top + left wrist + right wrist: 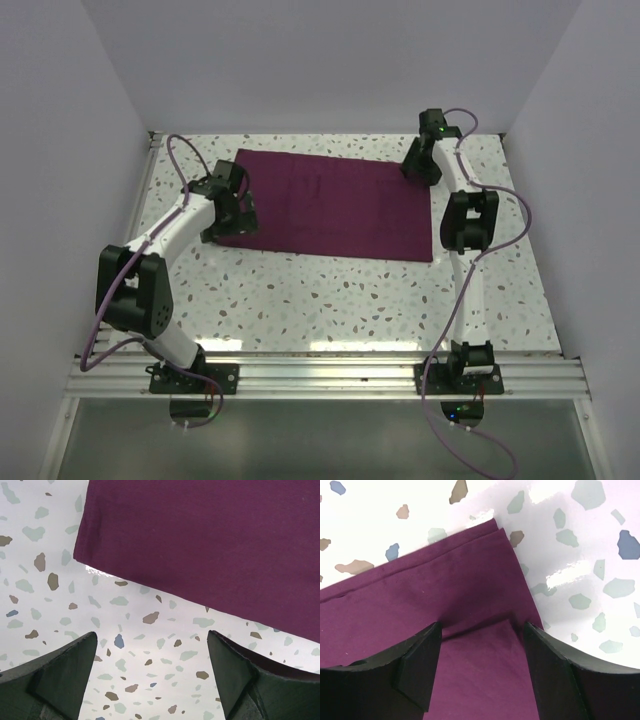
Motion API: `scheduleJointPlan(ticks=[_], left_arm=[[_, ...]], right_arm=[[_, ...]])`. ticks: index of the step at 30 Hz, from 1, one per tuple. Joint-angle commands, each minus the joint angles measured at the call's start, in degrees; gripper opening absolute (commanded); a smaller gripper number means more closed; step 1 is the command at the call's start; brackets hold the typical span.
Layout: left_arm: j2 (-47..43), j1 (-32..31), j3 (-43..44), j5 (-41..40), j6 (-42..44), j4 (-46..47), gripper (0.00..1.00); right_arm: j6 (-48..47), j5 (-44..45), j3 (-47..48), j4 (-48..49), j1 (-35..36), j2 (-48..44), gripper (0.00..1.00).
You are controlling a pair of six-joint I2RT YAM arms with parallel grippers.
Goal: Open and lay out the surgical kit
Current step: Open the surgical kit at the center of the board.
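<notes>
The surgical kit shows as a plum cloth wrap [330, 205], folded flat on the speckled table; whatever it holds is hidden. My right gripper [421, 165] is down on the wrap's far right corner. In the right wrist view its fingertips [481, 626] stand apart and press into the cloth [420, 595], which rises in a small ridge between them. My left gripper [234, 210] hovers at the wrap's left edge. In the left wrist view it [151, 635] is open over bare table, just short of the cloth's corner [210, 540], with nothing between its fingers.
White walls [60, 150] close in the table on the left, back and right. An aluminium rail [320, 375] carrying both arm bases runs along the near edge. Purple cables [180, 160] loop off both arms. Speckled tabletop [330, 300] lies between the wrap and the rail.
</notes>
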Motion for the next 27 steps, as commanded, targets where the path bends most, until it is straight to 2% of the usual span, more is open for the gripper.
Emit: scheduleJointPlan(ticks=[1,4,8,11,22,25,27], left_arm=[[-2.33,0.57,-0.76,-2.05,-0.7,-1.2,0.95],[-2.42,0.57,-0.93,-2.66,-0.79,-1.46,0.95],[-2.51,0.66,-0.85,-3.28,-0.79,-1.81,0.95],[-3.03,0.66,-1.02,-3.72,-0.7,-1.81,0.95],[-3.65,0.66,-2.25,-2.67,0.0,-0.06,0.95],[-3.91,0.66,-2.78,-2.23,0.09,0.56,0.95],[-4.18,0.66,-3.39,-1.96,0.18,1.0,0.95]], right_arm=[[0.48,0.06,2.17,1.21,-0.3,1.61,0.68],[0.65,0.94,2.08,1.04,-0.48,1.97,0.58],[0.83,1.64,0.77,0.77,-0.39,0.92,0.39],[0.83,2.43,-0.03,0.25,-0.48,-0.05,0.3],[-0.92,4.63,-1.61,-2.74,-0.39,-5.23,0.2],[-1.63,5.07,-1.87,-3.62,-0.39,-6.81,0.15],[-2.07,5.59,-1.87,-4.23,-0.3,-7.61,0.07]])
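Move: The upper flap's fold edge, on the surgical kit's cloth, lies almost under the right fingertips, about 1 cm to the right and 1 cm below. The kit's far right corner is some 5 cm ahead and 3 cm right of that hand, at table height, its near right corner roughly 26 cm back and level sideways. From the left hand the flap edge is about 23 cm ahead, 50 cm right and 8 cm below. To its right by about 1.5 cm, the right hand slides low over the cloth while its half-open fingers close nearly shut, pinching the flap's fold edge near the kit's right side. It then eases back about 1 cm, with a very slight rise. The left hand stays open and empty, drifting about 1.5 cm back and left. ##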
